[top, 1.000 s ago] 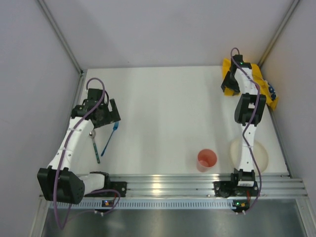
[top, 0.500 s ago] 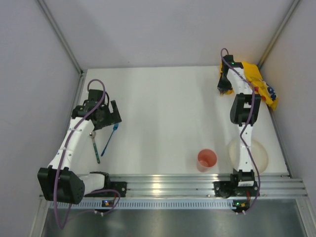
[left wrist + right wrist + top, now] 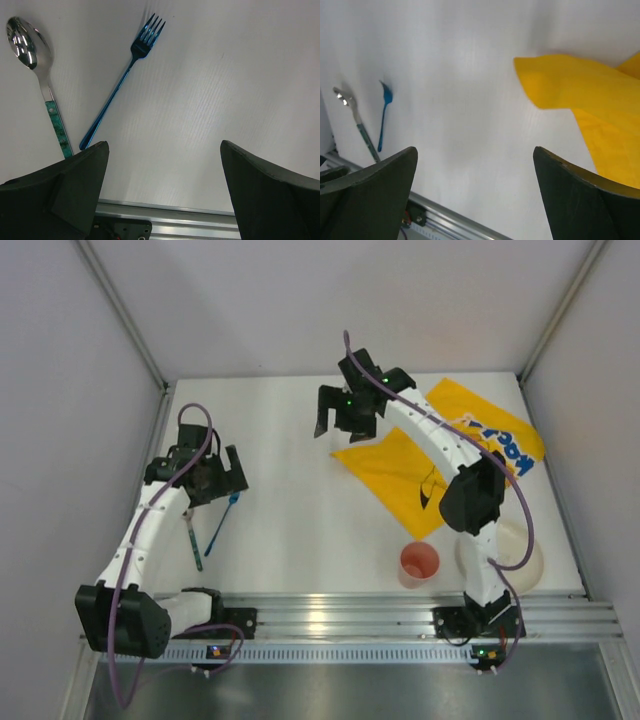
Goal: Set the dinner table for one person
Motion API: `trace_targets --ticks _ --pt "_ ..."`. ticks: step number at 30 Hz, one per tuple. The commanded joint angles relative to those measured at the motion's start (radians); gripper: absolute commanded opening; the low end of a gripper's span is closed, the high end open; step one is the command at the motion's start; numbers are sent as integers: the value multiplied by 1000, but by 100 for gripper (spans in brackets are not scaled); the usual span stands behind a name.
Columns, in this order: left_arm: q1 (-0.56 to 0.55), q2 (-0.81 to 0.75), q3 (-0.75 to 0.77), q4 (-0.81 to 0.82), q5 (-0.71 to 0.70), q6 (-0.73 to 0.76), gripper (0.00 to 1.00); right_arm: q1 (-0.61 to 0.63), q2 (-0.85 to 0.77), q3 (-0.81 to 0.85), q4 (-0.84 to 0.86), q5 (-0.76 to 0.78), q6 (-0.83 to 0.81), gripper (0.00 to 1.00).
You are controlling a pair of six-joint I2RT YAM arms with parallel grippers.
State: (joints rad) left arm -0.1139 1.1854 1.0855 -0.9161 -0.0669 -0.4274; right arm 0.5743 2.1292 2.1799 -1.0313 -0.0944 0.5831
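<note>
The dinner table (image 3: 290, 530) is a plain white top with a ribbed rail (image 3: 340, 615) at the near edge. A yellow printed mat (image 3: 400, 475) lies spread from the middle to the back right. My right gripper (image 3: 345, 420) hangs open just past the mat's left corner, and the right wrist view shows nothing in the gripper (image 3: 474, 150) and the mat (image 3: 580, 95) off to the right. A blue fork (image 3: 222, 523) and a green-handled spoon (image 3: 190, 538) lie at the left. My left gripper (image 3: 222, 478) is open and empty above them; fork (image 3: 122, 82) and spoon (image 3: 35, 60) show beyond the gripper (image 3: 164, 145).
A pink cup (image 3: 419, 563) stands upright near the front rail, right of centre. A pale round plate (image 3: 527, 558) lies at the front right, partly hidden behind the right arm. Grey walls and frame posts close in the table on three sides.
My right arm swung from the back right corner toward the middle, pulling the yellow mat out flat, then opened and let it go. The left arm has stayed still.
</note>
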Motion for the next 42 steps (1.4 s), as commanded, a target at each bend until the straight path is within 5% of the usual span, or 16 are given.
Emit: trace_targets --ticks 1,6,11,19,29,32,35,42 --pt "-3 -32 -12 34 38 -16 98 7 -37 -37 -3 -93 74 100" --pt "-3 -24 -22 59 101 -30 98 -7 -155 -152 -9 11 3 100" --pt "-4 -10 -21 80 156 -43 99 -149 -230 -340 -33 90 -91 100" --pt "-6 -52 -50 63 136 -57 98 -261 -212 -611 -6 134 -169 99" --pt "-6 -116 -45 -39 76 -74 99 -142 -13 -622 162 -82 -134 60" --pt "-6 -156 -49 -76 20 -79 98 -110 61 -557 181 -108 -118 33" --pt "-6 -197 -58 -128 -13 -82 98 -74 151 -456 191 -149 -105 18" --pt "-6 -265 -58 -208 -45 -97 98 -4 356 -4 232 -324 55 6"
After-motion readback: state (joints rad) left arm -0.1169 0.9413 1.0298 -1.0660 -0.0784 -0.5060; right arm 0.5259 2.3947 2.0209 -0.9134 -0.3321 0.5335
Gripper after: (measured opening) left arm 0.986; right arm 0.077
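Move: My right hand hangs open about 18 cm above the table, just over the left corner of the yellow cloth. The cloth's middle is level with it and some 26 cm to the right, and its slanting near-left edge is about 10 cm back and 9 cm right. The pink cup stands some 30 cm back and 16 cm right, the plate about 27 cm back and 37 cm right. From my left hand, the cloth's middle lies roughly 14 cm ahead and 49 cm right, 15 cm below. I swing my open right hand about 20 cm right, sinking some 16 cm and drawing back a little as the fingers tip more downward. Already turning back left, I shut them on the cloth just inside its near-left edge, then, still pinching, drag it low over the table, left and somewhat forward. My empty left hand edges right, then backs off about 5 cm, rising slightly. ##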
